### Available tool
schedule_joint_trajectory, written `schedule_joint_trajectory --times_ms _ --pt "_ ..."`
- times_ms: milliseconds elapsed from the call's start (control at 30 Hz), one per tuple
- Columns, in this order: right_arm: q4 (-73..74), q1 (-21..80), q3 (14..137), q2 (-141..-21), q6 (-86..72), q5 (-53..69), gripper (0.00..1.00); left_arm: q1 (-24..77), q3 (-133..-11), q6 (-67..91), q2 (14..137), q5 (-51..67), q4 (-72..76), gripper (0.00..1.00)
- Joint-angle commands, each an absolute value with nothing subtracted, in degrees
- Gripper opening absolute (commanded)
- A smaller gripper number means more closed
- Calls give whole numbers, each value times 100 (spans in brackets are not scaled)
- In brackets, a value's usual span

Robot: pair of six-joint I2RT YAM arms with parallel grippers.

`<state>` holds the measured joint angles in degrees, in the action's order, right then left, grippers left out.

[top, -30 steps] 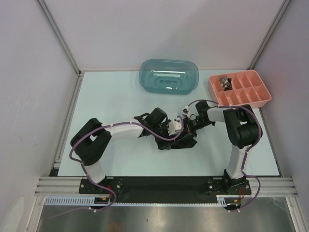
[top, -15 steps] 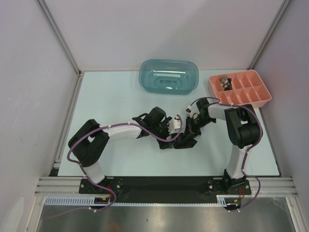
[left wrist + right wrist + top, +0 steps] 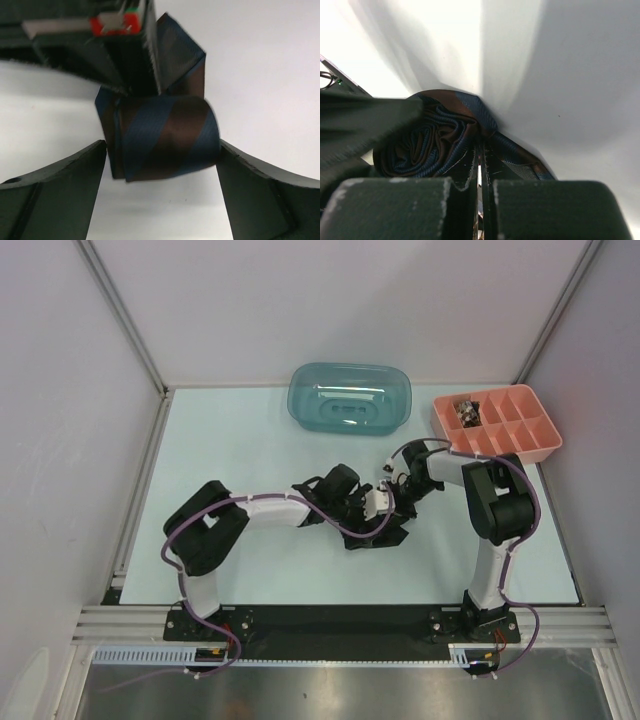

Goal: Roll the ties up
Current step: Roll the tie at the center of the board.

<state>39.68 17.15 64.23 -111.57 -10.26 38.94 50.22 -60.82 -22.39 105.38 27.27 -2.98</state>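
Observation:
One of the ties (image 3: 165,137), blue and brown striped, lies wound into a fat roll on the white table. My left gripper (image 3: 161,150) is open, and its two fingers (image 3: 50,195) stand either side of the roll without pressing it. From above, my right gripper (image 3: 145,50) is shut on the roll's loose outer flap. The right wrist view shows the roll's spiral end (image 3: 430,140) just past the shut right gripper (image 3: 480,160). From the top, both the left gripper (image 3: 375,512) and the right gripper (image 3: 395,495) meet at the tie (image 3: 380,532).
A teal plastic tub (image 3: 350,398) stands at the back centre. At the back right is a pink compartment tray (image 3: 520,435) with a small dark item (image 3: 466,412) in one far cell. Grey walls and metal posts enclose the table.
My left arm has pushed right toward the right gripper, and its jaws have spread wider around the roll. The right gripper has stayed shut but moved down and sideways a little.

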Motion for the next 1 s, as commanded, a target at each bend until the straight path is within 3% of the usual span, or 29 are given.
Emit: schedule_joint_trajectory --times_ms 0,133,167,267,367,567,800,967 --pt "3621 1758 6381 -11531 -817 2988 0 5150 -6380 -2215 10792 2927 -26 86" --pt "3568 1740 6390 -11531 -835 3278 0 5159 -6618 -2311 11021 2839 -350 64" --pt "3560 1740 6398 -11523 -757 3505 0 5159 -6653 -2346 11039 2795 -430 51" --pt "3621 1661 6433 -11409 -703 3953 1 5159 -6609 -2496 11021 2707 -720 35" --pt "3866 1460 6635 -11199 -563 4235 16 5159 -6574 -2566 11021 2655 -1072 28" --pt "4718 958 6891 -10776 -62 4683 46 5185 -6337 -2584 11013 2417 -1362 24" --pt "4738 1045 6636 -10468 -166 5291 53 5238 -6469 -2558 11135 2268 -1459 25" --pt "4386 1371 6504 -10617 -264 5169 51 5247 -6556 -2558 11180 2285 -1503 31"
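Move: The tie roll stands between the left hand's wide-open fingers, its middle about 1 cm ahead, 1 cm right and 2 cm below. Its flat tail lies some 5 cm to the right of that hand, 1 cm ahead and 4 cm below; the blue tray is about 27 cm ahead and 6 cm left. From the right hand's shut fingertips, low beside the roll, the roll's middle is roughly 3 cm back, 3 cm left and 1 cm higher. The left hand eases just over 1 cm right and 1 cm down around the tie roll while its fingers close from wide open to about half and clamp it firmly from front and back, then it holds there. The right hand at first keeps its shut fingertips at the foot of the roll beside the tail, then opens them about halfway while drawing some 3 cm right and 2 cm forward, climbs about 5.5 cm with a slight tilt, and swings 2 cm back left towards the roll, open and clear of the tie. ##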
